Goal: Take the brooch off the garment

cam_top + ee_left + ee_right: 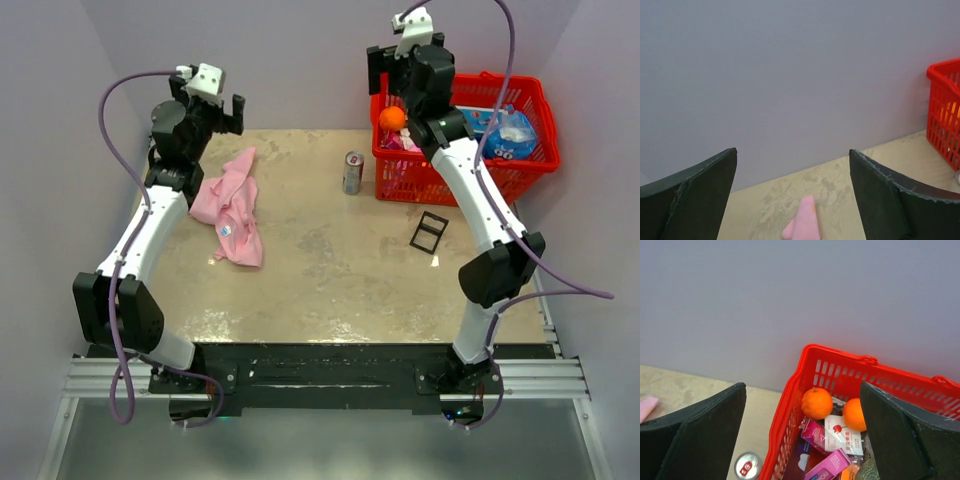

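Note:
The pink garment [232,205] lies crumpled on the left of the table, its white-and-blue patch [226,231] near its lower end. A tip of it shows in the left wrist view [802,224], with a tiny orange speck [813,208] on its edge that may be the brooch. The brooch cannot be made out in the top view. My left gripper [237,108] [792,151] is open and empty, raised above the garment's far end and facing the back wall. My right gripper [385,85] [802,385] is open and empty, high over the red basket.
The red basket [530,165] [790,390] [945,115] at the back right holds two oranges [816,403], pink boxes and packets. A soda can [352,172] [747,466] stands left of it. A small black frame [430,232] lies on the table's right side. Purple walls enclose the table.

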Controlling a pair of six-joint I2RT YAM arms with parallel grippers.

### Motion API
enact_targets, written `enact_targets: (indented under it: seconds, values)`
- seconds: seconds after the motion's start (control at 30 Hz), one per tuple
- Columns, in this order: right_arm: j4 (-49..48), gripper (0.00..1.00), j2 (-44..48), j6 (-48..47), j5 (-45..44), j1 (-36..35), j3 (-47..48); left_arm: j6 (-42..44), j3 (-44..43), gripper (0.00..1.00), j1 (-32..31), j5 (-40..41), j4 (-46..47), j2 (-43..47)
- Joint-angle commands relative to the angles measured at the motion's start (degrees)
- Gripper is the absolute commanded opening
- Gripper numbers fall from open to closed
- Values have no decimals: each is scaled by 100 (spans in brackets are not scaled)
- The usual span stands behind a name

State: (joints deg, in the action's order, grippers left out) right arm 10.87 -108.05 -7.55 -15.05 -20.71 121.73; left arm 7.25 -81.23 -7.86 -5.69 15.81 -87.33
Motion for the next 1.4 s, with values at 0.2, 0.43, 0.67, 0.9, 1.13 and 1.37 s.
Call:
enact_targets:
  seconds: [0.2,0.43,0.67,0.9,1.13,1.37]
  values:
    - [1259,96,741,-1135,3147,-56,-1035,717,984,85,618,-625,-1555,682]
    - [1435,95,935,-1126,3491,-214,-1705,261,1337,81,1444,-1118,-1987,287]
    - [1418,96,821,-1082,3535,-407,-1829,-451,1610,81,1445,-1672,-1916,-143]
    - [1426,96,777,-1099,3517,-504,-1846,-1128,1348,77,1419,-1777,-1265,-1003]
    - [1418,97,794,-1091,3526,-557,-1925,-1173,961,74,1322,-1873,-1194,-1427]
    - [1435,98,873,-1152,3412,-566,-2057,-120,925,73,656,-726,-2019,-901]
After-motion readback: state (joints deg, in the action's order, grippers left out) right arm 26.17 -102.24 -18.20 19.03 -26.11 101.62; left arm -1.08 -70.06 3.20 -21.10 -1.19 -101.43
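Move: The brooch is on the pink garment, some 8 cm back from my left hand, 5 cm to its left and 40 cm below. The garment's middle lies almost straight beneath that hand, about 4 cm to its left. From my right hand the brooch is roughly 48 cm left, 13 cm back and 44 cm down. The can stands about 8 cm left and 4 cm ahead of my right hand, and the red basket's middle about 23 cm right and 10 cm ahead. I drop my left hand nearly 30 cm towards the garment, bowing out to the left and partly back again, tipping the fingers down about 45 degrees and narrowing them by roughly a quarter. Meanwhile my open right hand leaves the basket's side, sinking, swinging left and drawing back towards the garment while it turns counter-clockwise and tips down; both stay empty. ##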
